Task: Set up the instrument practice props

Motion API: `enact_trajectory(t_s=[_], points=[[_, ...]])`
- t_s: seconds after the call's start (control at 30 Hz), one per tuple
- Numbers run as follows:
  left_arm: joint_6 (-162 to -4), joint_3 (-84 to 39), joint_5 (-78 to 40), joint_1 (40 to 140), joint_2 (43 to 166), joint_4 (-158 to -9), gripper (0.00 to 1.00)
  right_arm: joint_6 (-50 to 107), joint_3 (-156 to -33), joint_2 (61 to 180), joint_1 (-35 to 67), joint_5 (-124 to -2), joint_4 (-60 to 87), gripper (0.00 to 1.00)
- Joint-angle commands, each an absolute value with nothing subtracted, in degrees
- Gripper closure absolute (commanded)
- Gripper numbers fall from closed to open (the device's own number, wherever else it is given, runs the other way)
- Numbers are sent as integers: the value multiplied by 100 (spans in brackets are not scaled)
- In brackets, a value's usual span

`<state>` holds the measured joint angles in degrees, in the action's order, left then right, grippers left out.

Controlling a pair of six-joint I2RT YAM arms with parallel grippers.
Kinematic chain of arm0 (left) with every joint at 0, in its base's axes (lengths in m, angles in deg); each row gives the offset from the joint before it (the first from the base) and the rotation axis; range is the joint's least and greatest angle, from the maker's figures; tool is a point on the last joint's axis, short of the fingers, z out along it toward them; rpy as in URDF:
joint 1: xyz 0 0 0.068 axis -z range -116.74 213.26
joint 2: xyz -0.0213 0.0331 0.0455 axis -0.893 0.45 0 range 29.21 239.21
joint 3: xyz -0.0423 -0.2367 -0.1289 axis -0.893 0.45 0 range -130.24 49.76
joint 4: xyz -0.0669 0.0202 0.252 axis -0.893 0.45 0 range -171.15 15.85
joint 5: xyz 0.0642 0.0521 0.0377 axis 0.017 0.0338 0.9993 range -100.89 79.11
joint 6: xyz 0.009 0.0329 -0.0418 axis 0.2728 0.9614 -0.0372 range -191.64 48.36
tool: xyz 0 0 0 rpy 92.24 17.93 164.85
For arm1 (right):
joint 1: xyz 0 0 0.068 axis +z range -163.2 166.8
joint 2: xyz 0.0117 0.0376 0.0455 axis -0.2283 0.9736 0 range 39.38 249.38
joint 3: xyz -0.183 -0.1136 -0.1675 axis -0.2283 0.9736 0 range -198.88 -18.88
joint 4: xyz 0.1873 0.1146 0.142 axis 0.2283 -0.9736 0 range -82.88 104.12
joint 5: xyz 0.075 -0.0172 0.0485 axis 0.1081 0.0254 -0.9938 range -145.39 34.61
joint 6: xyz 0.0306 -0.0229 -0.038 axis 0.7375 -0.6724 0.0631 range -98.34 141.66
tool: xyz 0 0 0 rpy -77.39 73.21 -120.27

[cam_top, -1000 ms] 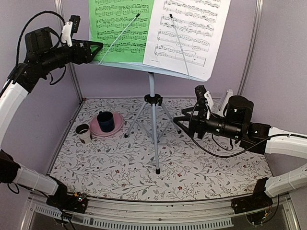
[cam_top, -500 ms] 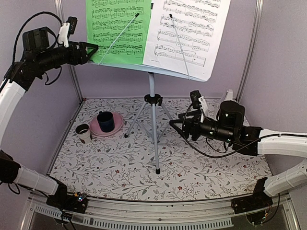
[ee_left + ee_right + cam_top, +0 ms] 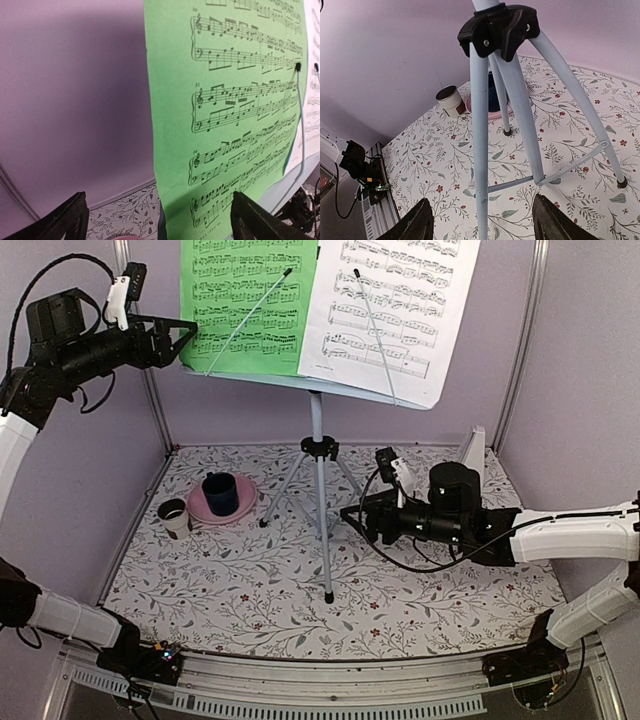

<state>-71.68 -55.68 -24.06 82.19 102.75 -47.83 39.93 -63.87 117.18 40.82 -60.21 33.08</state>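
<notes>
The pale grey music stand [image 3: 316,415] stands mid-table on its tripod. A green sheet [image 3: 250,300] and a white sheet [image 3: 390,310] rest on its desk under wire holders. My left gripper [image 3: 188,332] is open at the green sheet's left edge. In the left wrist view that green sheet [image 3: 225,125] shows its edge between my left gripper's [image 3: 160,220] wide fingers. My right gripper [image 3: 350,518] is open and low, facing the tripod legs [image 3: 479,125], with the near leg seen between the right gripper's [image 3: 484,222] fingers. The white metronome [image 3: 473,450] stands behind the right arm.
A dark blue cup [image 3: 220,493] sits on a pink plate [image 3: 197,510] at the left, with a small white cup [image 3: 173,515] beside it. Purple walls close in the floral table [image 3: 250,590] on three sides.
My left gripper has drawn back left from the green sheet and opened wider. The right arm has moved left towards the tripod.
</notes>
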Motion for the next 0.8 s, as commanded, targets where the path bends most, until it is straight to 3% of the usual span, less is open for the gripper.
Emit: enact_trajectory(t_s=[0.0,0.37,0.77], points=[[-7216,-4943,-2098,8161,9696,-5113,1,4208,-6506,11871,4142,-5985,3504,31],[-7843,-3717,-1135,8156,8824,-5153,1,4315,-6556,12320,4159,-6091,3579,30],[-8863,-1595,-1737,8157,7796,-5332,1,4319,-6312,12148,3576,-6712,3258,28]])
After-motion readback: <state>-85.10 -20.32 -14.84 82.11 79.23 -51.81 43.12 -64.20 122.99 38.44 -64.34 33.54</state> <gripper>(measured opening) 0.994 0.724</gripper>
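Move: The music stand's front leg passes about 7 cm to the right hand's left, about 2 cm ahead and 5 cm lower by its middle; the stand's black hub is some 6 cm ahead, 8 cm left and 9 cm up. From the left hand, the green sheet's middle is about 10 cm to the right, 4 cm ahead and 3 cm up, while the dark mug on the pink plate lies some 10 cm ahead, 4 cm left and 49 cm down. The green sheet is left behind as the wide-open left hand backs off to the left, then sinks steeply towards the mug's level, about 12 cm in all, its fingers tipping down and turning some 10 degrees counter-clockwise. Beside the stand's front leg, the partly open right hand eases down about 4 cm, tipping slightly, and edges forward and right at the end. ##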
